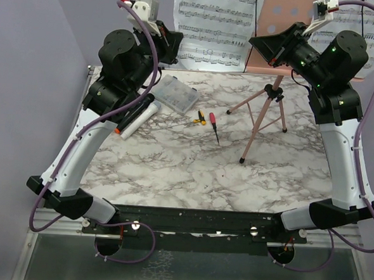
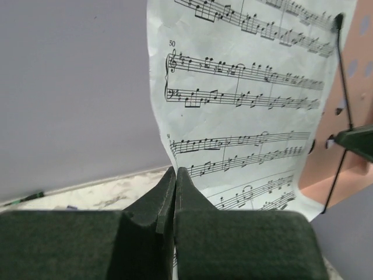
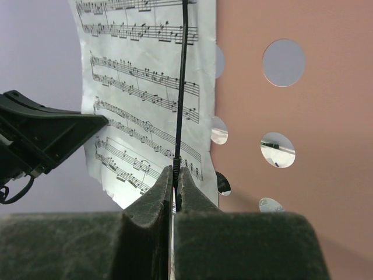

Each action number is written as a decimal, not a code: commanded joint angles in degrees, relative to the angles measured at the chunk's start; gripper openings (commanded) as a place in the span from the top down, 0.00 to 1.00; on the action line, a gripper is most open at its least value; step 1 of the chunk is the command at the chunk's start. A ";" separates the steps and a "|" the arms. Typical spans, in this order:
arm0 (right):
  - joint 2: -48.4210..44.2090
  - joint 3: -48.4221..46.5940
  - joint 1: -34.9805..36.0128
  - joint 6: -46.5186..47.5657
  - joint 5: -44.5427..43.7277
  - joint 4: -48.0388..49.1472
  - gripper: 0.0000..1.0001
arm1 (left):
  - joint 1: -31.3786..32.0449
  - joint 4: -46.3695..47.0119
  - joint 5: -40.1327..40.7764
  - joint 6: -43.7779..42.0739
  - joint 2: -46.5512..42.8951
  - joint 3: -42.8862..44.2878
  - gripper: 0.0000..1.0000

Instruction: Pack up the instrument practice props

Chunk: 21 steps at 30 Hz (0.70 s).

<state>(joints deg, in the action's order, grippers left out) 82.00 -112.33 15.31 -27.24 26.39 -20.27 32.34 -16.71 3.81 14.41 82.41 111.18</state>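
A white sheet-music page (image 1: 210, 27) (image 2: 245, 116) (image 3: 145, 99) rests on the perforated desk (image 1: 285, 11) (image 3: 326, 146) of the pink tripod (image 1: 265, 113). My left gripper (image 1: 172, 42) (image 2: 175, 170) is shut on the page's lower left edge, and paper shows between its fingers. A thin black wire page holder (image 3: 183, 87) (image 2: 344, 87) runs up across the page's right edge, and my right gripper (image 1: 271, 48) (image 3: 175, 169) is shut on it near the middle. A second page (image 1: 352, 29) shows behind the right arm. A white tube and a black one lie on the table by the left arm.
A clear plastic compartment box (image 1: 175, 92) sits at the back left of the marble table (image 1: 191, 172). A yellow screwdriver (image 1: 200, 118) and a red one (image 1: 213, 122) lie mid-table beside the tripod's legs. Purple walls close in the back and left.
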 commanded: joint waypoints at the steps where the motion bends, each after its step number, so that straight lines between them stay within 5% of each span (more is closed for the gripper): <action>1: -0.87 0.50 -0.15 1.49 -2.25 -1.06 0.99 | -0.52 -5.51 8.65 -3.72 -3.05 -3.07 1.00; 12: -0.35 0.87 -0.19 1.75 -1.96 -0.95 0.95 | -0.70 -14.37 19.81 -7.30 -10.43 -7.56 1.00; 21: -2.57 3.08 -0.19 2.99 -3.21 -1.37 0.47 | -0.70 -20.37 22.01 -2.94 -18.34 -20.51 1.00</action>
<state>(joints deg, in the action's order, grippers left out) 81.78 -110.85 15.31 -25.80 25.19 -20.53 31.83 -31.62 23.03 8.91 66.72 96.84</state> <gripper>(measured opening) 0.467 0.002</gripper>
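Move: My left hand already grips the sheet music by its near lower-left edge; the sheet's middle is about 11 cm to the right, 4 cm ahead and 10 cm higher. The white microphone on the table lies some 17 cm left, 11 cm ahead and 50 cm below, the plastic box about 27 cm ahead, 3 cm left and equally low. My right fingers hold the black page rod at their tips; the pink stand desk is centred roughly 12 cm right and 7 cm ahead of that hand. With my left fingers still shut on the sheet music, I draw it about 10 cm left, sinking some 7 cm and easing back near the end, away from the stand towards the space above the microphones, turning that hand about 20 degrees counter-clockwise and tipping it slightly down. My right hand holds the black rod almost in place, then opens about halfway to let go of it, dipping a centimetre. ##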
